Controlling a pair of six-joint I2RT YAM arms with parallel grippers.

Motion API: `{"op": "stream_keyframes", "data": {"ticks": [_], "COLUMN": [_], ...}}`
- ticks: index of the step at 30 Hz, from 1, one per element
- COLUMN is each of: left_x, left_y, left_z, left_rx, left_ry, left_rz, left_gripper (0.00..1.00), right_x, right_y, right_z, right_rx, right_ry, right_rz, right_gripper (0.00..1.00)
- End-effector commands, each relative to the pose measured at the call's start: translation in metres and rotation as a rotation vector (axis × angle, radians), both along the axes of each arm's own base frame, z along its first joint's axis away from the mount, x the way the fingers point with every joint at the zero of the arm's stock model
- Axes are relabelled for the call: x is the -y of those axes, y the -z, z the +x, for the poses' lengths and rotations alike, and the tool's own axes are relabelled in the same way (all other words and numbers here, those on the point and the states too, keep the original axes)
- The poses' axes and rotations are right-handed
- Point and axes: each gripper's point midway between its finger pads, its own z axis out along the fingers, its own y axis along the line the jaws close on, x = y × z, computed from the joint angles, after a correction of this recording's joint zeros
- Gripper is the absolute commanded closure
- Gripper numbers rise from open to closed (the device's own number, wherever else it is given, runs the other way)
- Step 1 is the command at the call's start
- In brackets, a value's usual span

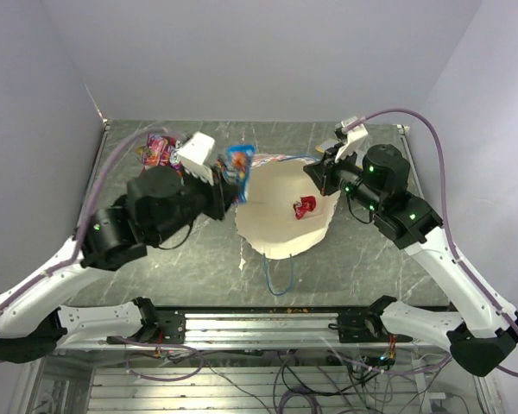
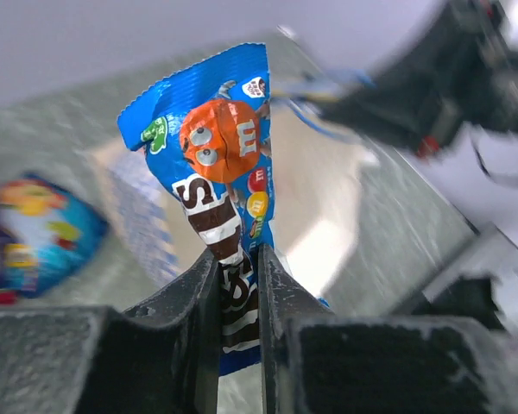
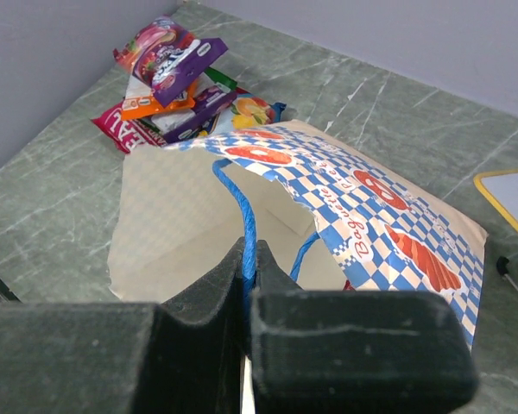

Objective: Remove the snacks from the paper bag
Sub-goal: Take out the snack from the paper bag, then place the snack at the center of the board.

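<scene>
My left gripper (image 1: 231, 185) (image 2: 239, 254) is shut on the lower end of a blue snack packet (image 1: 239, 166) (image 2: 220, 138) with an orange candy figure, held up at the left rim of the paper bag (image 1: 276, 231) (image 3: 371, 207). The bag lies with its cream mouth wide; a small red wrapped candy (image 1: 305, 207) sits inside. My right gripper (image 1: 318, 171) (image 3: 249, 254) is shut on the bag's blue cord handle (image 3: 242, 203) at the far right rim. A pile of snacks (image 1: 160, 151) (image 3: 177, 82), red, purple, orange and green, lies at the back left of the table.
The bag's second blue cord handle (image 1: 276, 278) trails toward the near edge. A white board with a yellow edge (image 3: 511, 200) and a black pen (image 3: 511, 274) lie to the right. Grey walls close in the table's left, back and right.
</scene>
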Motion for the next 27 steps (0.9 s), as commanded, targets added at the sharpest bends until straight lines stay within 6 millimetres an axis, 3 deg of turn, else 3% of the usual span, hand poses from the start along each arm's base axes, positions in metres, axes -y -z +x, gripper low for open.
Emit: {"op": "stream_keyframes", "data": {"ticks": [1,4,8,11,19,23,27], "left_x": [-0.065,-0.094,-0.113,-0.128,-0.169,-0.198,-0.213], "left_y": [-0.035,-0.056,-0.050,-0.024,0.075,0.096,0.113], "left_z": [0.047,0.069,0.105,0.142,0.242,0.270,0.280], "left_rx": [0.132,0.203,0.180,0.095,-0.172,-0.190,-0.166], "left_ry": [-0.391,-0.616,-0.735,-0.795,-0.823,-0.827,-0.802], "left_rz": [0.179,0.213,0.213,0.222,0.348,0.473,0.649], "left_gripper": [0.93,0.93,0.93,0.93,0.93,0.93,0.93], "right_x": [0.008,0.012,0.015,0.016,0.013,0.014,0.016], "right_y": [-0.016,-0.022,-0.030,-0.035,-0.041,-0.047,-0.048], "right_z": [-0.006,-0.008,-0.010,-0.011,-0.007,-0.005,-0.005], "right_rx": [0.041,0.050,0.061,0.068,0.077,0.084,0.087], "right_ry": [0.029,0.038,0.043,0.045,0.035,0.038,0.044], "right_rz": [0.053,0.062,0.064,0.062,0.032,0.015,0.012], "right_gripper": [1.00,1.00,1.00,1.00,1.00,1.00,1.00]}}
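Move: The left hand holds the blue snack packet; the snack pile it goes to lies about 24 cm ahead, 18 cm left and 35 cm below. The blue fruit packet at the pile's edge is some 23 cm ahead, 7 cm left; the red snack in the paper bag roughly 15 cm ahead, 16 cm right, both about as low. From the right hand, shut on the bag's handle, the pile is some 12 cm ahead, 30 cm left, 33 cm below. Left carries its packet some 27 cm forward, 20 left, finally descending towards the snack pile; right raises the handle. ##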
